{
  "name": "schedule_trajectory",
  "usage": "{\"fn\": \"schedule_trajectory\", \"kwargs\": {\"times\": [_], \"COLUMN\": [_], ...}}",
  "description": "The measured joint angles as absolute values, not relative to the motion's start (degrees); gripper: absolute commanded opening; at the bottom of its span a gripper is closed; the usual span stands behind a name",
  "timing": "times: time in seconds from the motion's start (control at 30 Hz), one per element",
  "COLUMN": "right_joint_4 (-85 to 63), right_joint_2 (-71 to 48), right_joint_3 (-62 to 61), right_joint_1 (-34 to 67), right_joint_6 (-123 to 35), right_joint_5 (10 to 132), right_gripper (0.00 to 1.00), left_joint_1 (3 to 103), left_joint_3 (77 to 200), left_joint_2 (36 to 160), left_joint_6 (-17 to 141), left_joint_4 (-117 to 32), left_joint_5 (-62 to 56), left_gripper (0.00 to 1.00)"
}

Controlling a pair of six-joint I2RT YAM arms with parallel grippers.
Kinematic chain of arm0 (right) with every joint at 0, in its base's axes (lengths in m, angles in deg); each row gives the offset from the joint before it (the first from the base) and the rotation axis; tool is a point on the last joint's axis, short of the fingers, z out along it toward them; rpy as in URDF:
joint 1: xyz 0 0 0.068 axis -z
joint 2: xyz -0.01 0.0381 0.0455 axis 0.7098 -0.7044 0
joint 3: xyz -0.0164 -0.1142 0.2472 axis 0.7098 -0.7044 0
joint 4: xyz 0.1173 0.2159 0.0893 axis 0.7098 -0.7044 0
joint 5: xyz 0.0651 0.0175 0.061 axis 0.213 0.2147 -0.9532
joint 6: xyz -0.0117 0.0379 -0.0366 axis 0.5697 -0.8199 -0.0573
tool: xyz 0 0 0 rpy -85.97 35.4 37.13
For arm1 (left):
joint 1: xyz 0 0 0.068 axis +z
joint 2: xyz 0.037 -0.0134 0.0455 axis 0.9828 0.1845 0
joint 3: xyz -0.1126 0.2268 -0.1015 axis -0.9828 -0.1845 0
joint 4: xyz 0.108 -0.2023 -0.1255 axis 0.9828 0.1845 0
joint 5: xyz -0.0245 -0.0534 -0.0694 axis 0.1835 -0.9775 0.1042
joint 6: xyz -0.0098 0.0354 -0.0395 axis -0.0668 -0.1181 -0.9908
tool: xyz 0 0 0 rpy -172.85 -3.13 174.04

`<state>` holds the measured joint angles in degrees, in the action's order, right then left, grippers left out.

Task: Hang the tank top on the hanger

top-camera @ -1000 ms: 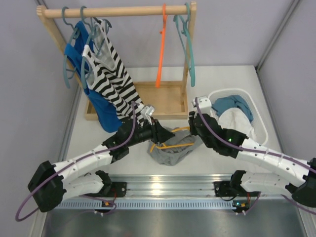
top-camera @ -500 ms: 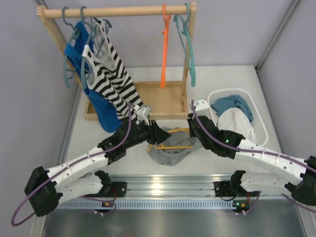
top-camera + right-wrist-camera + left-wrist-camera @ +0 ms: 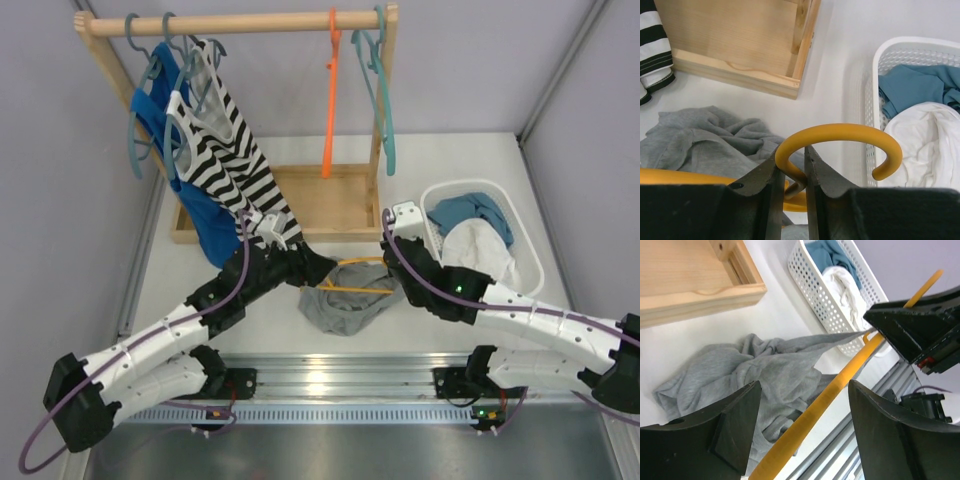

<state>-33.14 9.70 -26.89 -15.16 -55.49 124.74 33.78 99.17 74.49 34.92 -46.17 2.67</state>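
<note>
The grey tank top lies crumpled on the white table between the arms; it also shows in the left wrist view and the right wrist view. The yellow-orange hanger is held above it, one strap stretched toward its hook end. My right gripper is shut on the hanger's hook. My left gripper is open, its jaws on either side of the hanger's bar without touching it; in the top view it sits at the tank top's left edge.
A wooden rack at the back holds a striped top, a blue top, teal hangers and a red-orange hanger. Its wooden base tray sits behind the tank top. A white laundry basket with clothes stands right.
My left gripper has drawn back to the left, away from the middle of the tank top. My right gripper, holding the hanger, has barely moved.
</note>
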Motion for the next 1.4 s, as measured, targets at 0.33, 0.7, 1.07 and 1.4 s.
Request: {"fn": "schedule_trajectory", "kwargs": {"times": [0.33,0.7,1.07,1.4], "right_joint_4": [-34.61,-36.42,-38.56,-39.26], "right_joint_2": [9.83,11.55,10.53,10.53], "right_joint_3": [-26.87,-26.72,-24.94,-24.92], "right_joint_1": [-16.82,-17.69,-19.88,-19.92], "right_joint_6": [-53.78,-53.74,-53.23,-53.26], "right_joint_5": [126.51,127.50,128.83,130.21], "right_gripper": [0.00,0.00,0.00,0.00], "left_joint_1": [34.07,34.33,34.40,34.44], "left_joint_3": [99.63,100.70,102.06,105.53], "left_joint_2": [68.89,72.76,84.32,88.35], "left_joint_6": [32.78,34.77,38.11,42.16], "left_joint_4": [-39.68,-28.44,-28.18,-26.91], "left_joint_5": [14.16,10.40,-2.03,-6.82], "left_gripper": [0.53,0.49,0.48,0.50]}}
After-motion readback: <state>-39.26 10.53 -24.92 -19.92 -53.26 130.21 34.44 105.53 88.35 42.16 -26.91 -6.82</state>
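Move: Below the left gripper lies the grey tank top, its middle about 18 cm down, 4 cm right and 2 cm back. The yellow hanger, held at its hook by the right gripper, still passes between the open left fingers, its middle some 7 cm right, 3 cm lower and level fore-and-aft. The wooden rack's near right corner is roughly 11 cm ahead, 10 cm right and 17 cm down. From the right gripper the tank top lies about 10 cm left, 5 cm back and 18 cm down. Draw the open left gripper off the hanger, about 5 cm left with a small rise, then swing it back right while sinking roughly 11 cm and pulling back towards the near part of the tank top. Tip the fingers down some 25 degrees and narrow them to half open, stopping above the cloth. Keep the right grip on the hanger, easing only slightly back. ##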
